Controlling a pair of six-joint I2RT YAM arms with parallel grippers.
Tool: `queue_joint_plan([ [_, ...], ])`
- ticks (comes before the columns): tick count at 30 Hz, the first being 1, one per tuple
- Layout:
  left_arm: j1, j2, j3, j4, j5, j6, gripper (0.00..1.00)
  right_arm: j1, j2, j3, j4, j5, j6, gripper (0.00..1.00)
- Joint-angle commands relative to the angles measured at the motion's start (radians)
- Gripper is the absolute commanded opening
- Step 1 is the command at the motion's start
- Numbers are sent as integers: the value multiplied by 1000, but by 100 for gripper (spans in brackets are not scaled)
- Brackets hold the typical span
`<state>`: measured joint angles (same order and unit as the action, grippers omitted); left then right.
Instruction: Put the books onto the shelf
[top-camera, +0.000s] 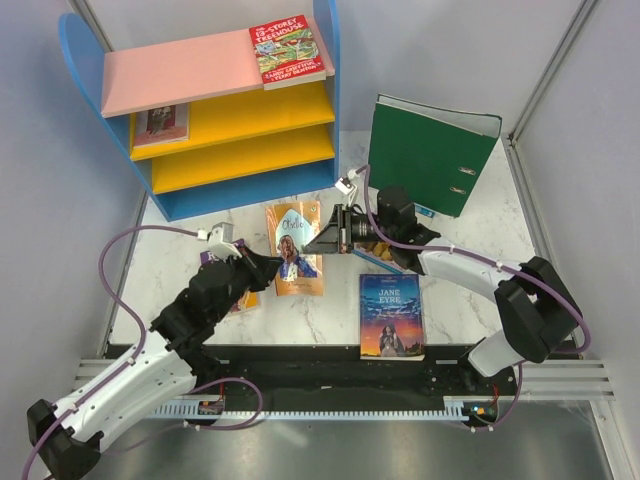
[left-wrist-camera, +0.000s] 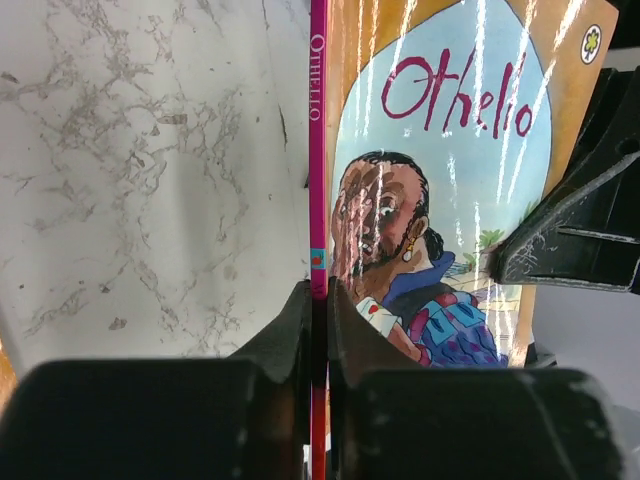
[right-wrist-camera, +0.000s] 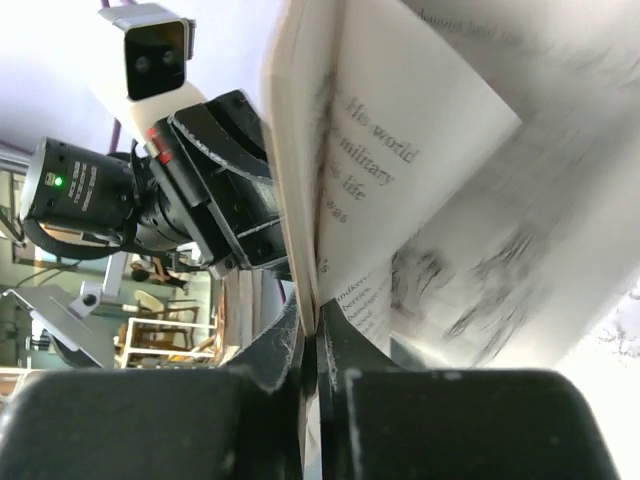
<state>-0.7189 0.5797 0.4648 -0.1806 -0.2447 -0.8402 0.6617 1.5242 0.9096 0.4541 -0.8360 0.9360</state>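
Note:
The tan "Othello" book (top-camera: 295, 250) is held off the marble table between both arms. My left gripper (top-camera: 268, 268) is shut on its pink spine (left-wrist-camera: 318, 150), the jaws (left-wrist-camera: 320, 295) pressed on either side. My right gripper (top-camera: 322, 238) is shut on the opposite edge, pinching the cover (right-wrist-camera: 300, 180) while the inner pages (right-wrist-camera: 430, 200) fan loose beside it. "Jane Eyre" (top-camera: 391, 315) lies flat near the front edge. The red "Treehouse" book (top-camera: 288, 50) lies on the shelf's pink top (top-camera: 180, 75). Another book (top-camera: 160, 122) rests on the upper yellow board.
A big green binder (top-camera: 430, 150) stands at the back right, behind my right arm. A purple and yellow book (top-camera: 245, 298) lies partly hidden under my left arm. A blue edge (top-camera: 375, 255) shows beneath the right arm. Grey walls close in both sides.

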Motion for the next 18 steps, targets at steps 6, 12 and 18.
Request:
queue_joint_plan([
  [6,-1,5,38,217,73,101,2,-39,-55,-6,-124,46,-115,51],
  [12,-1,16,71,265,148,113,2,-172,-76,-129,32,15,-28,63],
  [18,-1,95,83,401,280,101,2,-218,-56,-178,191,-21,56,66],
])
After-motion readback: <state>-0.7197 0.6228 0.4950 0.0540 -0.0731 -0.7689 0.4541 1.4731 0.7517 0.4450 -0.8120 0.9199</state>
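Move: Othello stands up off the table between the hands. Its middle lies about 4 cm ahead, 4 cm right and 2 cm above the left hand, whose fingers are at its spine; from the right hand, at its page side, the middle lies about 3 cm left and level. The Charlie book lies about 4 cm ahead and 11 cm left of the left hand, 16 cm below. Some 20 cm below the right hand, Jane Eyre is 7 cm back and 18 cm right, the dog book 14 cm ahead and 18 cm right. Staying put at first, the left hand finishes shutting its fingers on Othello's spine, then lifts it about 6 cm and carries it some 4 cm right, tipping up and turning clockwise by about 10 degrees each. The right fingers open to let go of the page side, and that hand draws off right, forward and down, roughly 9 cm in all, turning slightly clockwise. ##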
